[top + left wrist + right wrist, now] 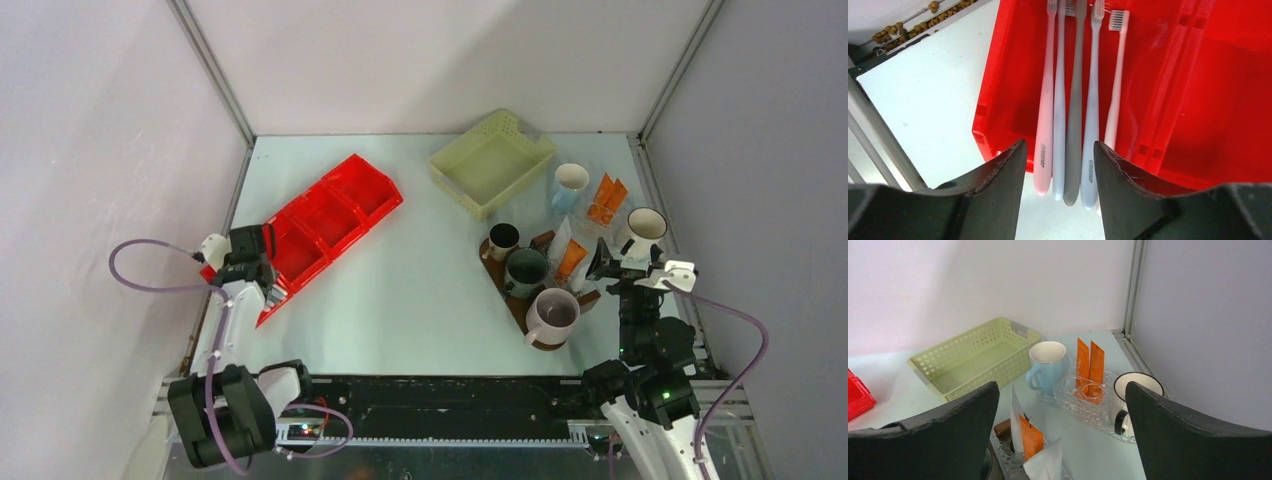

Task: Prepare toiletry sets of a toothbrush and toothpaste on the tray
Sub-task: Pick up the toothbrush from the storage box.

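Several slim toothbrushes [1075,100], pink, pale blue, grey and white, lie side by side in the near end of a red bin [1198,100]. My left gripper [1059,144] stands over their handle ends, its jaws partly closed with four handles in the gap and a sliver of space on each side. The dark wooden tray [513,300] carries a small white mug [502,240] with a dark inside, a dark green mug [526,270] and a mauve-grey mug [552,315]. Orange and white toothpaste tubes [1032,437] stand by the tray. My right gripper [1060,387] hangs wide open above them, holding nothing.
A pale yellow mesh basket [492,160] sits at the back. Right of it are a blue mug [1047,365], a glass dish [1088,405] with two orange tubes [1089,367], and a white black-rimmed mug [1135,390]. The enclosure walls stand close on both sides.
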Robot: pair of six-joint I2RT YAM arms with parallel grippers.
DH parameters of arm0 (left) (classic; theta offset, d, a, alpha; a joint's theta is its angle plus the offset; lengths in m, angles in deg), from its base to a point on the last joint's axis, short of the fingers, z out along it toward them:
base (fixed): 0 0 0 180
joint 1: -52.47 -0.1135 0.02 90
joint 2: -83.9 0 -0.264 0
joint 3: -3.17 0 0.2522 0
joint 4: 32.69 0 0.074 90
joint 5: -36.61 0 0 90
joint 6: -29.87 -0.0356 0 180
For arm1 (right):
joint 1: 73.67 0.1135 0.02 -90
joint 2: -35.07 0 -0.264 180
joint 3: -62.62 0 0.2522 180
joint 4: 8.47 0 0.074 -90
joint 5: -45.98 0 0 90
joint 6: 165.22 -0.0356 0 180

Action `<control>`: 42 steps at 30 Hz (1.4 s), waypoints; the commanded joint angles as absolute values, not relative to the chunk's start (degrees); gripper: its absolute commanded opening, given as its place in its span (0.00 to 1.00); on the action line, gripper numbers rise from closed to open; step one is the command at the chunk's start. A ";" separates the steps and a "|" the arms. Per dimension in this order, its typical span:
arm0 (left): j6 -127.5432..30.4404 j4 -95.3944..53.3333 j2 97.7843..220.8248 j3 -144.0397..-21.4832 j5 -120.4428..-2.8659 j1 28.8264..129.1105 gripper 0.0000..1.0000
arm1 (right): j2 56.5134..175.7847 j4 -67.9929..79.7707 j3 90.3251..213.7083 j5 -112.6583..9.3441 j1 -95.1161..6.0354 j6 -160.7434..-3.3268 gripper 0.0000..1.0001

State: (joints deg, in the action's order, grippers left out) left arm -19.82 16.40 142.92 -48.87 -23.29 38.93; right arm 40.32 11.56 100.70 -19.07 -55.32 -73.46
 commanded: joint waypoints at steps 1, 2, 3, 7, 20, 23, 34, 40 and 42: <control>-17.94 16.59 146.15 -51.54 -20.98 37.76 0.57 | 38.50 7.78 99.62 -17.31 -54.08 -71.78 0.99; -17.94 16.59 147.14 -51.66 -20.84 37.72 0.57 | 38.26 7.56 99.51 -17.13 -53.99 -71.65 0.99; -18.03 16.30 147.60 -51.69 -20.60 37.67 0.56 | 38.16 7.48 99.26 -16.84 -53.74 -71.49 0.99; -18.29 15.75 150.10 -51.93 -21.14 37.13 0.55 | 37.99 6.38 98.20 -15.89 -53.33 -71.13 0.99; -17.14 13.74 153.92 -51.25 -25.89 35.32 0.46 | 39.77 4.98 96.91 -15.73 -52.70 -70.82 0.99; -17.23 13.39 151.59 -50.81 -25.53 35.36 0.46 | 40.02 4.10 96.86 -15.83 -52.47 -70.81 0.99; -15.95 15.08 145.32 -50.55 -20.16 35.33 0.49 | 41.42 3.82 96.87 -16.24 -51.79 -70.67 0.99; -13.92 15.80 148.09 -50.00 -21.89 35.33 0.38 | 41.86 3.90 96.85 -16.28 -51.69 -70.63 1.00; -13.64 15.59 149.11 -49.76 -22.91 35.18 0.36 | 41.88 3.91 96.88 -16.31 -51.64 -70.54 1.00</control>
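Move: Just below the open left hand, the pale-blue toothbrush next to the pink one has its middle about 4 cm ahead, 5 cm to the left and 5 cm down; its handle end is nearer the fingers. The pink toothbrush lies about 1 cm back and 1 cm left of it, the gray toothbrush about 1 cm ahead and 1 cm right of it. From the right hand, the pale-blue toothbrush is roughly 83 cm left, 4 cm ahead and 24 cm down. Dipping about 4 cm towards the brush handles with the fingertips tilting down some 10 degrees, the left hand lifts back about 3.5 cm, its tilt undone, edging left by some 1.5 cm overall, then starts sinking again. It turns slightly counter-clockwise while the fingers narrow from over half open to about two-fifths, around the pink and pale-blue handles; no grip is visible yet. ##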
